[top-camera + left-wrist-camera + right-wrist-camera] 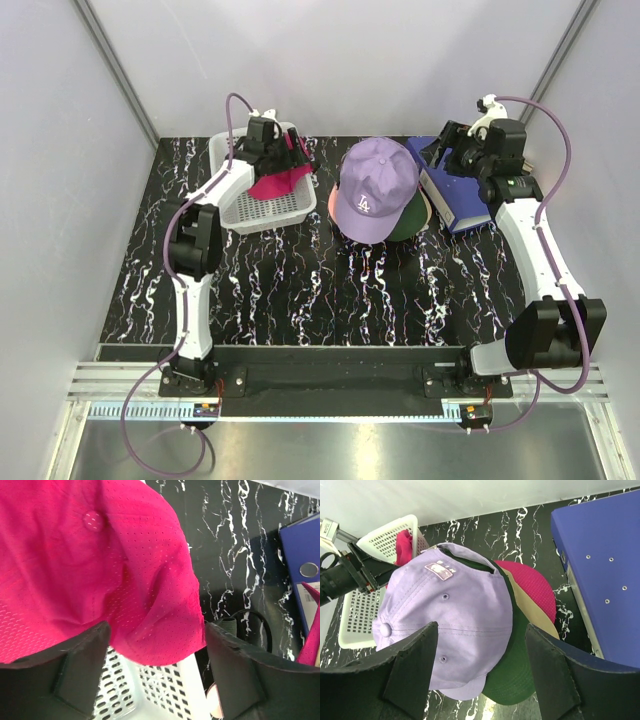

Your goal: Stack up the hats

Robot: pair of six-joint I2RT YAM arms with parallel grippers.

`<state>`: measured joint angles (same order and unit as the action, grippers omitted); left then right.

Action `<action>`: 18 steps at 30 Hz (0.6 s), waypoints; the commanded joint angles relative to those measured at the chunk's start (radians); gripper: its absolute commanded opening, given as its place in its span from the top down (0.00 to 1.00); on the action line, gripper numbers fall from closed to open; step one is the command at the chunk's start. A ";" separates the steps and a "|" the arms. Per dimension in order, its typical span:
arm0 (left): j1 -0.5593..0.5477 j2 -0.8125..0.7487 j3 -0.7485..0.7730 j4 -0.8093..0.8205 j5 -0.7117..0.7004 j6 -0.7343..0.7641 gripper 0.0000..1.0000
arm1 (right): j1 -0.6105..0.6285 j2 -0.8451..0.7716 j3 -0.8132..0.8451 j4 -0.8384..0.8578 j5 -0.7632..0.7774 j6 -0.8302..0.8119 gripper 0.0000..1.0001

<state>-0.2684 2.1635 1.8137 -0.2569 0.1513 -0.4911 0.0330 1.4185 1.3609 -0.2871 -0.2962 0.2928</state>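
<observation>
The hats stand stacked mid-table: a lavender hat [375,180] [445,610] on top, with a dark green brim [412,222] [520,675], a tan brim [540,615], a magenta mesh brim [532,587] and a pink brim [331,205] showing under it. Another magenta hat [278,182] [75,565] lies in the white mesh basket [232,212]. My left gripper [285,150] [156,630] hangs over that hat, jaws open, the hat's edge between the fingers. My right gripper [440,150] [481,627] hovers open to the right of the stack, holding nothing.
A blue binder [455,195] [600,570] lies right of the stack, under the right wrist. The basket [160,680] [370,605] sits at the back left against the wall. White walls enclose the black marbled table [300,290] on three sides.
</observation>
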 commanded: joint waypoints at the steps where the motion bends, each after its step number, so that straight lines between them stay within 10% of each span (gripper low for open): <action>1: 0.018 0.027 0.044 0.102 0.065 -0.044 0.26 | 0.008 -0.033 0.001 0.017 0.009 -0.023 0.21; 18: 0.034 -0.044 -0.040 0.254 0.088 -0.053 0.86 | 0.005 -0.020 -0.003 0.008 -0.007 -0.015 0.21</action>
<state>-0.2401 2.1948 1.7817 -0.1085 0.2073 -0.5621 0.0334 1.4181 1.3525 -0.2882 -0.2970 0.2821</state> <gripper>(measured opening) 0.202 0.792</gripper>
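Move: The magenta hat lies heaped in the white basket, its middle about 4 cm to the left hand's left, level with the hand fore and aft and some 4 cm below; its right-hand fold already sits between the open fingers. The basket's middle is roughly 8 cm left, straight to the side and 9 cm down. The purple hat on the stack stands about 15 cm right and 7 cm back. From the right hand, the magenta hat is some 10 cm ahead, 28 cm left and 20 cm below. Closing from well open to nearly shut, the left fingers pinch the right-hand fold of the magenta hat's crown between their tips. Meanwhile the hand eases about 2 cm forward along the hat, dipping 1 cm at first and then regaining most of that height, and rolls some 5 degrees, left side down. ##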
